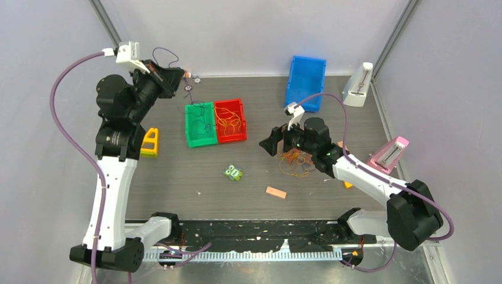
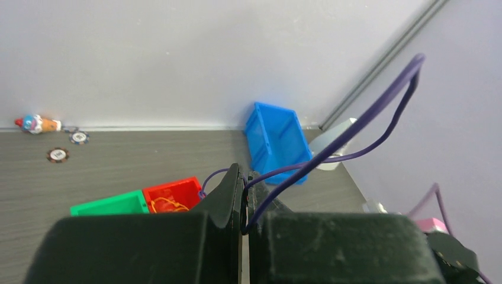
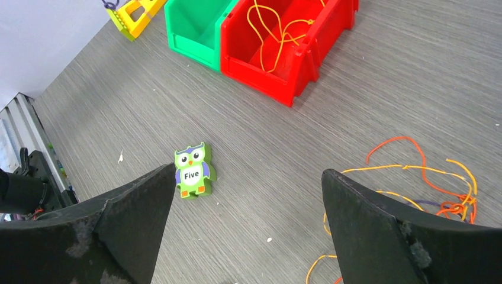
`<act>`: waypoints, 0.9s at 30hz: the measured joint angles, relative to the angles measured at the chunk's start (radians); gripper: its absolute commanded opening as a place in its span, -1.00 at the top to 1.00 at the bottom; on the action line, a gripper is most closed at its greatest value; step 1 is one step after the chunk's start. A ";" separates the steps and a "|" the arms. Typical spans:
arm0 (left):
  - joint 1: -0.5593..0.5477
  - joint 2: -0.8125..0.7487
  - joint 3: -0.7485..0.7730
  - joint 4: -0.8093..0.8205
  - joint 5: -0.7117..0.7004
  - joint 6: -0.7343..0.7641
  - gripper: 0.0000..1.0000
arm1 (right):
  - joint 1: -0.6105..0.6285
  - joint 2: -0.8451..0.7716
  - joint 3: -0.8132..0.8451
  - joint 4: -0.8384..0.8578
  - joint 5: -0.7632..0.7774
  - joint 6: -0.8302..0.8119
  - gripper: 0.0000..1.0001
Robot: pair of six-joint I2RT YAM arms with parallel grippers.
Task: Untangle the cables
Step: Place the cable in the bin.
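My left gripper point(image 1: 175, 77) is raised at the back left, shut on a dark purple cable point(image 2: 355, 127). The cable is pinched between the closed fingers point(image 2: 231, 189) and loops up above them point(image 1: 166, 57). A tangle of orange and red cables point(image 1: 296, 163) lies on the table at the right. My right gripper point(image 1: 273, 142) hangs just left of that tangle point(image 3: 426, 177), wide open with nothing between its fingers point(image 3: 142, 195). Orange cables point(image 3: 272, 29) lie in the red bin point(image 1: 231, 137). The green bin point(image 1: 201, 142) is empty.
A blue bin point(image 1: 306, 83) stands at the back right. A green owl block point(image 3: 192, 170) lies by my right gripper's left finger. A yellow toy point(image 1: 150, 143), an orange block point(image 1: 276, 192), white point(image 1: 359, 86) and pink point(image 1: 388, 155) stands and small tokens point(image 2: 57, 155) sit around.
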 measured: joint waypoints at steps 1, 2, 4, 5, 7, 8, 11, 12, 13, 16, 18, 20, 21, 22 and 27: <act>0.002 0.019 0.017 0.002 -0.008 0.003 1.00 | 0.000 -0.005 0.000 0.000 0.000 -0.001 -0.96; 0.005 0.041 0.035 0.004 -0.017 0.006 1.00 | 0.000 -0.009 0.000 0.000 0.000 -0.003 -0.96; 0.010 0.090 0.076 0.006 -0.028 0.014 1.00 | 0.000 -0.018 0.000 0.000 0.000 -0.005 -0.96; 0.013 0.112 0.095 0.007 -0.032 0.016 1.00 | 0.000 -0.021 0.001 0.000 0.000 -0.007 -0.96; 0.018 0.163 0.133 0.014 -0.040 0.020 1.00 | 0.000 -0.025 0.001 0.000 0.001 -0.008 -0.96; 0.021 0.180 0.144 0.016 -0.042 0.020 1.00 | 0.000 -0.027 0.001 0.000 0.002 -0.010 -0.96; 0.027 0.233 0.169 0.029 -0.047 0.020 1.00 | 0.000 -0.035 0.001 0.000 0.005 -0.014 -0.96; 0.030 0.252 0.177 0.034 -0.047 0.020 1.00 | 0.000 -0.037 0.001 0.000 0.007 -0.014 -0.96; 0.032 0.264 0.179 0.037 -0.047 0.020 1.00 | 0.000 -0.038 0.001 0.000 0.008 -0.015 -0.96; 0.042 0.297 0.179 0.039 -0.047 0.019 1.00 | 0.000 -0.042 0.001 -0.002 0.018 -0.018 -0.96; 0.048 0.312 0.177 0.046 -0.047 0.018 1.00 | 0.000 -0.045 0.002 -0.002 0.023 -0.018 -0.96; 0.056 0.320 0.155 0.077 -0.045 0.014 1.00 | 0.000 -0.045 0.003 -0.002 0.027 -0.018 -0.96; 0.060 0.321 0.138 0.095 -0.043 0.011 1.00 | 0.000 -0.045 0.004 -0.002 0.027 -0.018 -0.96; 0.066 0.324 0.111 0.113 -0.038 -0.001 1.00 | 0.000 -0.045 0.004 -0.002 0.028 -0.018 -0.96; 0.085 0.365 0.070 0.150 -0.023 -0.022 1.00 | 0.000 -0.045 0.004 -0.002 0.035 -0.018 -0.96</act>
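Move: The left gripper, already holding the purple cable high up, has the green bin about 14 cm ahead, nearly in line (1 cm left) and some 44 cm below. The red bin is about 16 cm ahead and 11 cm to its right; the yellow toy about 7 cm ahead and 21 cm left, both around 45 cm down. From the idle right gripper, the green bin is some 16 cm ahead, 31 cm left, 15 cm below. Carry the purple cable forward about 13 cm with the left gripper, out over the green bin and edging slightly left, keeping the fingers shut on it. Stay nearly level at first, then sink some 7 cm as the forward reach slows, tipping the fingers down about 10 degrees. ##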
